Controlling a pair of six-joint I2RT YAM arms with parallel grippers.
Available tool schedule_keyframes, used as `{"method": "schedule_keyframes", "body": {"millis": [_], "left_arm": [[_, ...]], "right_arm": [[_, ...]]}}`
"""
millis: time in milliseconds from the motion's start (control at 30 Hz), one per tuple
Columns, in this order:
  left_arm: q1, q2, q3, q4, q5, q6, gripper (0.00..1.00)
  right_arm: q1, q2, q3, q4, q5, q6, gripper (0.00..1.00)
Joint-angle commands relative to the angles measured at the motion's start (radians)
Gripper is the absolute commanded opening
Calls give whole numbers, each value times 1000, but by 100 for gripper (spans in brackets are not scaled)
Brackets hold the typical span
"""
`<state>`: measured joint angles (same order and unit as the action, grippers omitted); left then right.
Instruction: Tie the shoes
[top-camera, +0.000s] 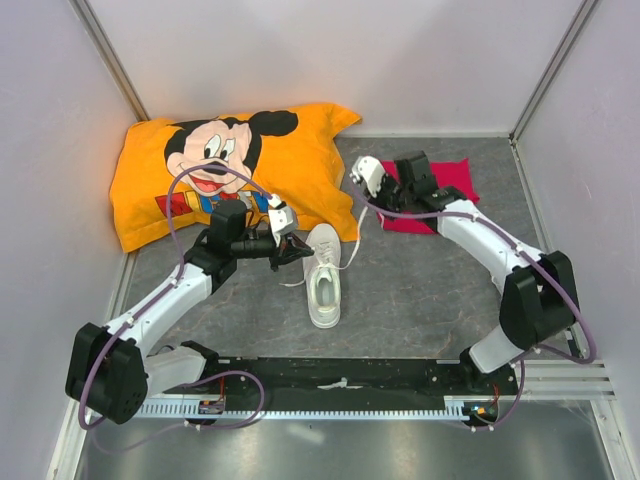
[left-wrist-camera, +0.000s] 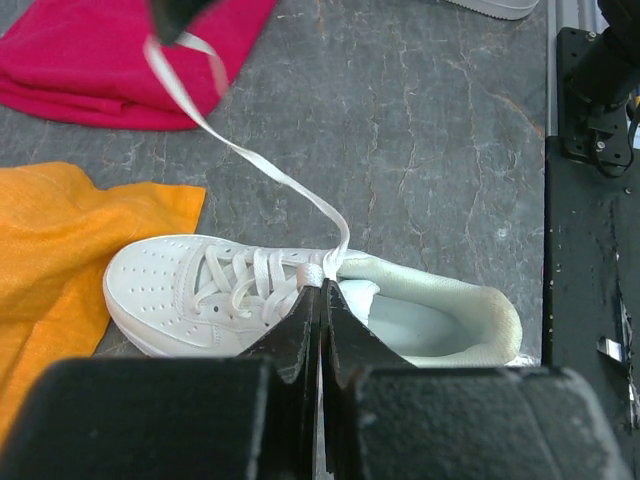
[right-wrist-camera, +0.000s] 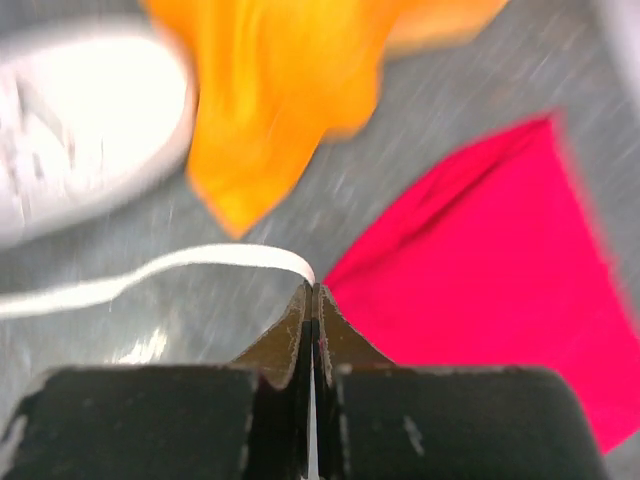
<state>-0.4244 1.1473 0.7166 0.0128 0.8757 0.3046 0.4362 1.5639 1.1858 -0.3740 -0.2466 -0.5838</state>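
One white shoe (top-camera: 324, 280) stands on the grey floor, toe away from the arms' bases. In the left wrist view the shoe (left-wrist-camera: 180, 290) lies sideways. My left gripper (left-wrist-camera: 322, 292) is shut on a lace at the top eyelets, beside the tongue. From there a white lace (left-wrist-camera: 270, 175) runs in a slack curve up to my right gripper (left-wrist-camera: 175, 15). The right gripper (right-wrist-camera: 313, 292) is shut on that lace (right-wrist-camera: 200, 258) near its end, above the floor between the shoe (right-wrist-camera: 80, 130) and the pink cloth. From above, the left gripper (top-camera: 295, 248) is at the shoe's opening and the right gripper (top-camera: 358, 197) is behind it.
An orange Mickey Mouse pillow (top-camera: 230, 170) lies at the back left, its corner near the shoe. A pink cloth (top-camera: 445, 185) lies at the back right under the right arm. A loose lace end (top-camera: 293, 283) trails left of the shoe. Walls enclose three sides.
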Motion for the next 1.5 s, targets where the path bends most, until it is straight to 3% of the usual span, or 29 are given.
{"method": "schedule_keyframes", "body": {"millis": [0, 267, 533, 600, 633, 733, 833, 1033, 1467], "left_arm": [[-7, -12, -3, 59, 40, 53, 2], [-11, -20, -11, 70, 40, 79, 2], [-11, -31, -26, 70, 39, 80, 2], [-11, -31, -26, 70, 36, 77, 2], [-11, -26, -26, 70, 36, 76, 2], [-11, -14, -25, 82, 17, 56, 2], [-13, -3, -20, 90, 3, 50, 2], [-11, 11, -25, 114, -4, 53, 2], [-11, 26, -25, 127, 11, 77, 2]], "right_arm": [[34, 85, 187, 81, -103, 75, 0], [225, 248, 443, 107, -209, 174, 0], [320, 320, 443, 142, -298, 306, 4], [317, 317, 439, 124, -316, 311, 21], [315, 306, 437, 113, -321, 300, 46], [299, 279, 442, 70, -312, 288, 67], [247, 245, 449, 3, -332, 276, 72], [145, 147, 387, -147, -437, 227, 70], [154, 166, 359, -258, -640, 242, 67]]}}
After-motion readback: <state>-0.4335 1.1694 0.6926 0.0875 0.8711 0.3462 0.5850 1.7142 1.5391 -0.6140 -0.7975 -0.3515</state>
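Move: My right fingers hold the lace end in the air. The loop in my left fingertips lies about 16 cm to their left, 13 cm back and slightly higher. The shoe is under that loop, its middle about 14 cm back and 16 cm left of my right hand, 10 cm lower; the red cloth lies some 10 cm ahead, 11 cm right, 14 cm down. From my left hand, the loop is right at the tips, a centimetre below. My right hand carries the lace up about 7 cm, first a little forward, then sweeps it some 22 cm left past the toe side of my left fingertips and opens to let it go. Fingers still open, it swings back right about 10 cm, then draws back towards the loop, the wrist having turned some 40 degrees so the fingers point more leftward. My left fingers stay shut on the loop. ##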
